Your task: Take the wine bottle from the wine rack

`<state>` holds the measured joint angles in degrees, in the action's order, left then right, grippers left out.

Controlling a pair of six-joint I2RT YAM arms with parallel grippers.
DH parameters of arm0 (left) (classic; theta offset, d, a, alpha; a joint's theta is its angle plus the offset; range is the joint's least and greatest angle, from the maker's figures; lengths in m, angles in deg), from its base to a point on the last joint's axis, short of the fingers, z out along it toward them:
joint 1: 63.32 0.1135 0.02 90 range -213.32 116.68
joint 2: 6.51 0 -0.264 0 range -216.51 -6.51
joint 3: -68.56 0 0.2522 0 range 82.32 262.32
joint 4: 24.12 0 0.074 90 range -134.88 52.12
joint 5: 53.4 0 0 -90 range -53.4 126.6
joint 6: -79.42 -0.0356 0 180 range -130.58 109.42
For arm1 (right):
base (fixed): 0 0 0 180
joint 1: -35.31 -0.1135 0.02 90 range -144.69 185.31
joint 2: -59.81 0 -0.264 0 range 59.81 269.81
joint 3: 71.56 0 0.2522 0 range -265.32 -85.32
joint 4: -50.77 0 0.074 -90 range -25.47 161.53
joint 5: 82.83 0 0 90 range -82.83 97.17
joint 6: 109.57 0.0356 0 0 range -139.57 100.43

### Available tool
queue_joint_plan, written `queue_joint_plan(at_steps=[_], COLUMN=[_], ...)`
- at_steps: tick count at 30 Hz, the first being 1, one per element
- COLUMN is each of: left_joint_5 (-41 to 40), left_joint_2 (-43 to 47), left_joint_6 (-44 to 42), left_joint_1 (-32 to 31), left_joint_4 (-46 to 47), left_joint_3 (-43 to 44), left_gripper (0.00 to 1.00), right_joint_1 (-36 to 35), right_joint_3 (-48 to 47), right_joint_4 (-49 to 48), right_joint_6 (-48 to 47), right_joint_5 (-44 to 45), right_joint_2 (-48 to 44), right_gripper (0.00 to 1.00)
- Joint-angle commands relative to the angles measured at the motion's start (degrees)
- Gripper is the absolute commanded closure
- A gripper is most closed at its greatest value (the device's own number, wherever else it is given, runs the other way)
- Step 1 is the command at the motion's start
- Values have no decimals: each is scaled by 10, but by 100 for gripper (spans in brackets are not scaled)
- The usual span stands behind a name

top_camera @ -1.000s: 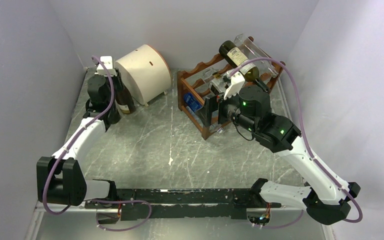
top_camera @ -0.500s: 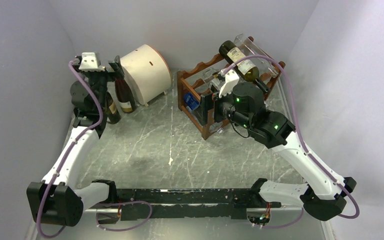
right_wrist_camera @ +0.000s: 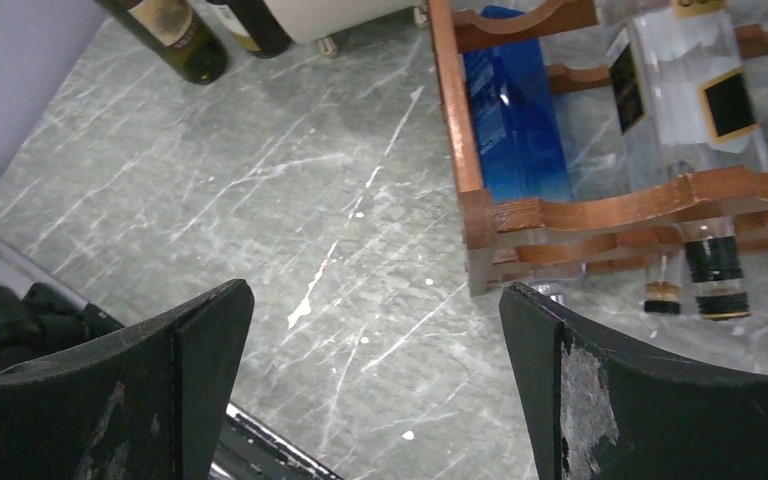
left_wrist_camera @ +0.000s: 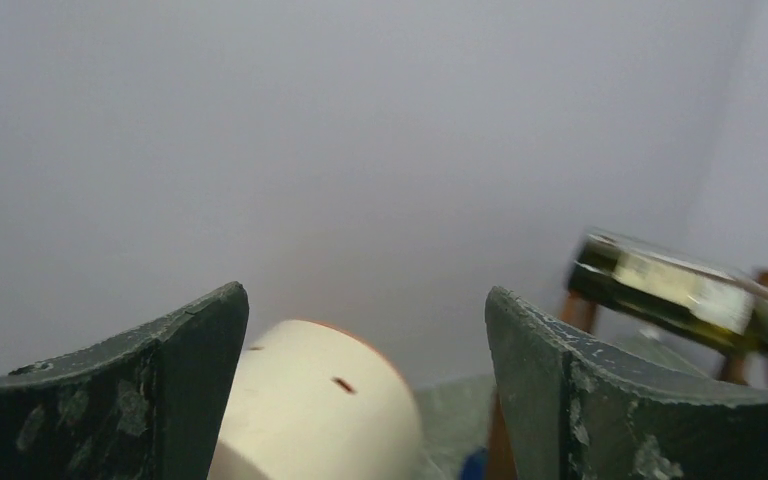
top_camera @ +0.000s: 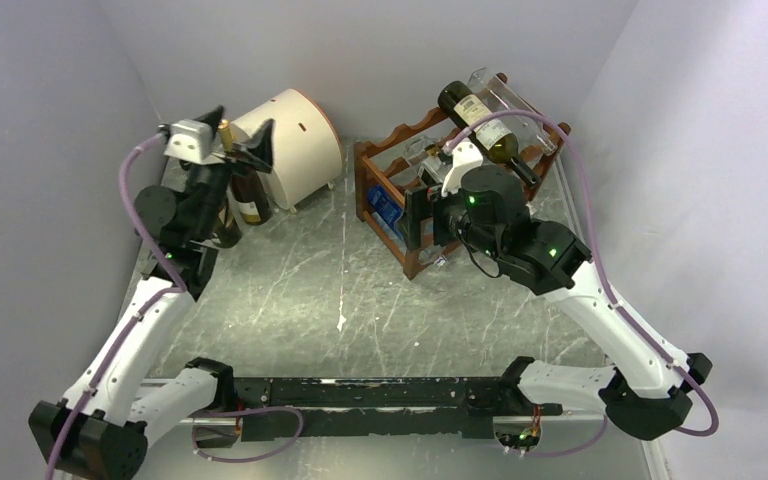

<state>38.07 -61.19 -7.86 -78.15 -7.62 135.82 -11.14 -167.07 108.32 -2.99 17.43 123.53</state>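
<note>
The reddish-brown wine rack (top_camera: 385, 170) stands at the back right of the table. A dark wine bottle (top_camera: 475, 113) with a cream label lies across its top tier and also shows as the wine bottle (left_wrist_camera: 665, 288) in the left wrist view. Two dark bottles (top_camera: 250, 195) stand upright at the back left. My left gripper (top_camera: 238, 135) hangs open above their necks, with nothing between its fingers (left_wrist_camera: 365, 300). My right gripper (top_camera: 418, 215) is open at the rack's near corner, above bare tabletop (right_wrist_camera: 375, 290), and holds nothing.
A cream cylindrical drum (top_camera: 290, 140) lies beside the standing bottles. The rack's (right_wrist_camera: 480, 200) lower tiers hold a blue bottle (right_wrist_camera: 515, 110) and a clear bottle (right_wrist_camera: 690, 90). A clear bottle (top_camera: 520, 100) lies on top at the back. Walls close in on three sides.
My left gripper opened, let go of the dark bottle standing at the back left, and rose above it. My right arm shifted slightly left beside the rack.
</note>
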Motion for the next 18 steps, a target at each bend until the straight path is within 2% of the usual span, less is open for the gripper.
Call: queue_joint_plan(at_steps=[1,6,11,13,16,18], left_joint_5=[44,21,18,19,13,16], left_joint_2=[-30,-46,-64,-73,-79,-80], left_joint_6=[-38,-59,-34,-37,-34,-37], left_joint_1=[-77,-137,-151,-151,-151,-151], left_joint_4=[-41,-41,-28,-31,-28,-24], left_joint_3=[24,13,1,1,-3,-6], left_gripper=[10,9,8,9,8,8], right_joint_1=[2,3,26,63,146,166], right_joint_3=[-28,-57,-102,-116,-133,-144], right_joint_4=[16,19,20,10,-12,-30], right_joint_6=[-25,-62,-114,-141,-166,-196], right_joint_5=[66,150,234,236,193,208], right_joint_2=[12,49,101,122,149,172], right_gripper=[0,0,0,0,0,0])
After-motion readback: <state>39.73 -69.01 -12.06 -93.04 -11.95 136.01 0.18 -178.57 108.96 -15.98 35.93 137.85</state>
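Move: For the right hand, the green wine bottle on top of the rack lies about 21 cm ahead, 14 cm to the right and some 6 cm lower. The clear empty bottle beside it is about 24 cm ahead and 20 cm right of the hand, similarly low; the clear labelled bottle on the lower tier is about 20 cm ahead, 6 cm right, 17 cm down. From the left hand, the green bottle lies roughly 10 cm ahead, 41 cm right and 19 cm below. Touching nothing, the open right hand reaches out over the rack towards the green wine bottle, gathering speed, about 11 cm forward and 8 cm right at nearly constant height. It turns some 30 degrees, clockwise with its left side dropping. The open left hand swings 11 cm right towards the rack, sinking about 6.5 cm and turning some 15 degrees clockwise. ##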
